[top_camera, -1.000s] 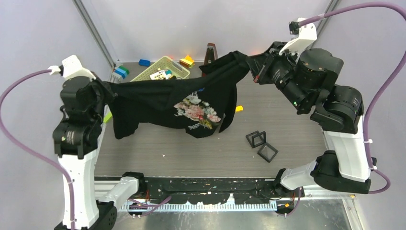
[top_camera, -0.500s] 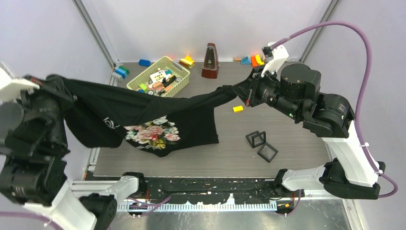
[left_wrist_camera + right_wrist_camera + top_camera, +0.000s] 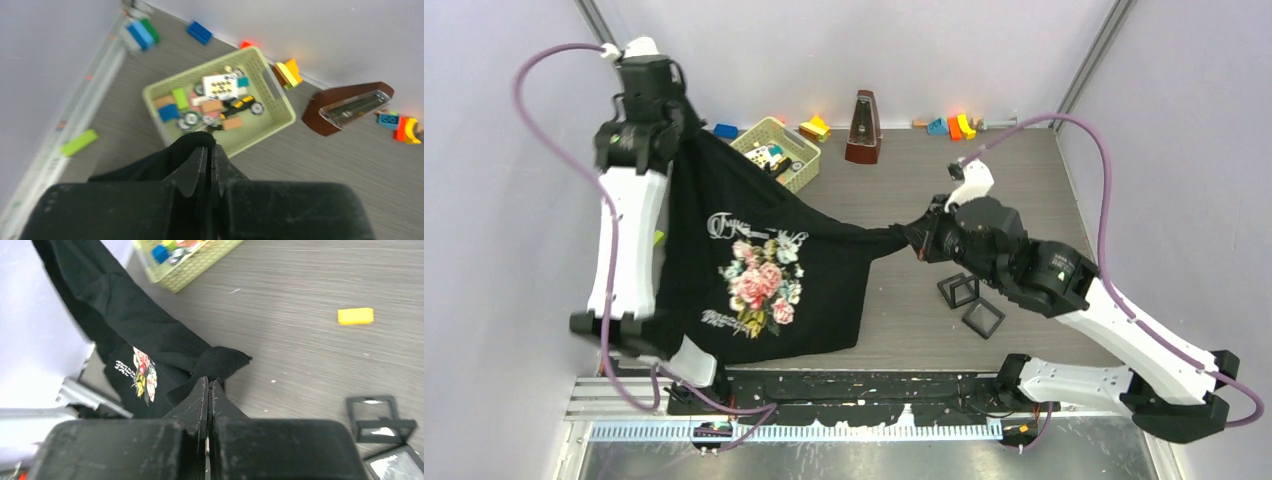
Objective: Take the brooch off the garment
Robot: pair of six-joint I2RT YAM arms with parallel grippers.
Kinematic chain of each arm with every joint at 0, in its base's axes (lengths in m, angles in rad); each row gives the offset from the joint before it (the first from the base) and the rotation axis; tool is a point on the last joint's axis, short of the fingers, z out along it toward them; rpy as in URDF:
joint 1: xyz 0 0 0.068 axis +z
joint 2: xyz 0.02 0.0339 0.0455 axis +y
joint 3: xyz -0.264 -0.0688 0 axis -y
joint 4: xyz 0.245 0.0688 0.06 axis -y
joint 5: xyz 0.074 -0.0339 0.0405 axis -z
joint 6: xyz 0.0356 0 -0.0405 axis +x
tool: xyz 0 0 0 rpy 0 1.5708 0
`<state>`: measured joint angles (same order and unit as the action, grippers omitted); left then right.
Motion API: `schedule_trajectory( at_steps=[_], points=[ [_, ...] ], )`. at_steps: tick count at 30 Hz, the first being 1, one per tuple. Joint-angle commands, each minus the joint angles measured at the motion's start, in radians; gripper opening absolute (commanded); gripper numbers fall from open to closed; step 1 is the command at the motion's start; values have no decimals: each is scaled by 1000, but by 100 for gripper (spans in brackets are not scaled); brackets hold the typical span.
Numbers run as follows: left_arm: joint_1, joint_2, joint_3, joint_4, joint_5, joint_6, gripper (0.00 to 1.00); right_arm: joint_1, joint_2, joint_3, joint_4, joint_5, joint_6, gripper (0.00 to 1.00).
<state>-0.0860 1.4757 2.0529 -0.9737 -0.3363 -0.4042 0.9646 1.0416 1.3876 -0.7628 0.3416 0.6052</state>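
Observation:
The garment (image 3: 754, 270), a black T-shirt with pink roses and white script, hangs spread between both grippers above the table. My left gripper (image 3: 686, 128) is raised at the far left and shut on one corner of it; black cloth wraps the fingertips in the left wrist view (image 3: 197, 142). My right gripper (image 3: 916, 238) is high over the table's middle and shut on the opposite corner, with the cloth (image 3: 220, 362) bunched at its tips. The brooch is not visible in any view.
A green basket (image 3: 809, 160) of toys stands at the back left, with blue blocks (image 3: 725, 130) beside it. A brown metronome (image 3: 862, 130) and coloured blocks (image 3: 952, 126) are at the back. Two small black square boxes (image 3: 969, 302) lie under the right arm. A yellow piece (image 3: 355, 315) lies on the table.
My left arm has swung to the far left corner. My right gripper has dropped toward the table's middle. The shirt now hangs with its print facing the camera.

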Motion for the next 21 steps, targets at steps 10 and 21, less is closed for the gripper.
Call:
schedule_trajectory(
  at_steps=[10,21],
  points=[
    [-222,558,164,245,185,-139,0,-344,64,-404,216,308,188,0],
    [-239,494,125,9,242,-20,88,-401,189,-363,269,-76,-73,85]
  ],
)
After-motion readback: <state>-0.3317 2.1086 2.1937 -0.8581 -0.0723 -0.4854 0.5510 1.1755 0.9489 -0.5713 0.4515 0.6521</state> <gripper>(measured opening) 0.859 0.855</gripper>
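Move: The left hand, still gripping the garment's upper edge, is bound for the table beside the basket, about 18 cm ahead, 21 to its right and some 40 below; the basket is 20 cm ahead and 2 right, the metronome 27 ahead and 29 right. The right hand, still pinching a sleeve, is bound for a patch 12 cm ahead, 15 right and 32 below; from this hand, the yellow block is 21 ahead and 11 right, the upright black frame 5 ahead and 18 right. Swinging the garment down onto the table, the left hand sinks about 20 cm and sweeps as far to the right, going forward early, towards the spot beside the basket. The right hand drops some 18 cm, right and forward, towards the patch by the yellow block and black frames. Both wrists tip down and turn clockwise; late on, the fingers open wide and let go of the cloth. ##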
